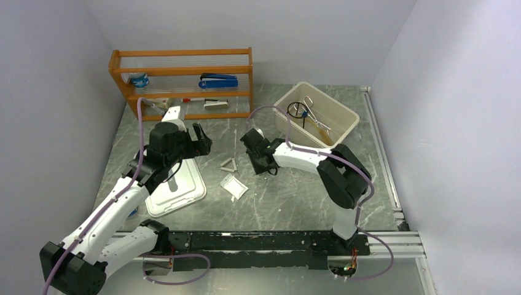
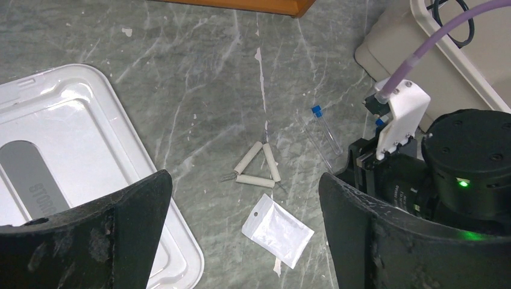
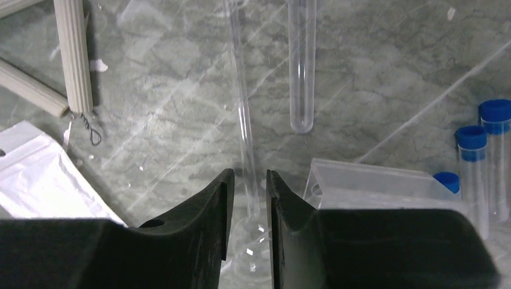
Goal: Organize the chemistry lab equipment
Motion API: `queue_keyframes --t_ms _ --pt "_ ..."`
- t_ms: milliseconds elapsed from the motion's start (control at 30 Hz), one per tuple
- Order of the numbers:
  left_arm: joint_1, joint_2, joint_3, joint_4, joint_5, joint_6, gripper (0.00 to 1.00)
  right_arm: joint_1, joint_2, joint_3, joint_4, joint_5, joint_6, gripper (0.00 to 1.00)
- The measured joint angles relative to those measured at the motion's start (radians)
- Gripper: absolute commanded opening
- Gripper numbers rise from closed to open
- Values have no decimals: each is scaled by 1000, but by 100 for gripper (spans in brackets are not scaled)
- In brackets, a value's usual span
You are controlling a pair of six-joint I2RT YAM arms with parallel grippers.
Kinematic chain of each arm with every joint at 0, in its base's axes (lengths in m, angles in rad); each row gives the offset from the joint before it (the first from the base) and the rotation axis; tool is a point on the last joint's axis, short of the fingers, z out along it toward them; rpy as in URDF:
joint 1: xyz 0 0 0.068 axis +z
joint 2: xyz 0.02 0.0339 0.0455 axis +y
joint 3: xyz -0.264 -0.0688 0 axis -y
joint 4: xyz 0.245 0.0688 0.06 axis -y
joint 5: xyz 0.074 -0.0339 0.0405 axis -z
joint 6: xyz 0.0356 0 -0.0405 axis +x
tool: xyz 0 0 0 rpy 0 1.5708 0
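Observation:
In the right wrist view my right gripper is closing its fingers around a thin clear pipette by its bulb, lying on the table. A clear tube lies just beyond it. A clear rack and blue-capped tubes are to its right. The white triangle and a white paper packet lie mid-table. My left gripper hangs wide open above them, holding nothing; in its view the triangle and packet show between the fingers.
A beige bin at the back right holds a black wire ring and metal tongs. An orange shelf with a blue stapler stands at the back. A white lid lies under the left arm.

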State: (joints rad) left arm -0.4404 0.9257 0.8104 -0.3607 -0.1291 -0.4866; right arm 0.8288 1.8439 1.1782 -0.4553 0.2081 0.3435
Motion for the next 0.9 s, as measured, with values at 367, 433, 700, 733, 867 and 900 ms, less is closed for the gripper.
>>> queue_keyframes --t_ms 367,433,700,733,867,900 --pt "0 -2 0 0 0 0 94 2 80 68 21 16 2 12" --pt "0 -4 -2 0 0 0 93 3 95 84 21 19 6 6" --pt "0 -7 -2 1 0 -5 92 24 127 139 8 45 36 0" --pt "0 -7 -2 1 0 -5 92 27 123 139 4 43 39 0" --pt "0 -14 -14 2 -5 -15 92 32 63 140 -5 40 38 0" --pt "0 -17 -19 1 -6 -18 92 32 34 143 -6 42 35 0"
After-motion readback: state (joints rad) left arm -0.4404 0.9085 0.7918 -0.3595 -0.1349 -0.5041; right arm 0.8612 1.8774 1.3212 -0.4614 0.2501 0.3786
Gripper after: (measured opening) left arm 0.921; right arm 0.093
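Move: Just in front of and below the right fingers lies the long thin glass tube, its middle about 6 cm ahead, 2 cm left and 2 cm down, its bulb nearest the hand. At table height too, the blue-capped test tube is about 7 cm straight ahead, the clay triangle 11 cm left and 2 cm ahead, the clear box 8 cm right and 3 cm back. From the left hand, the glass tube's middle is roughly 17 cm right, 5 cm ahead and 21 cm below. The right hand slides about 4 cm forward-left, pinches the glass tube near its bulb, then lifts about 4 cm. ##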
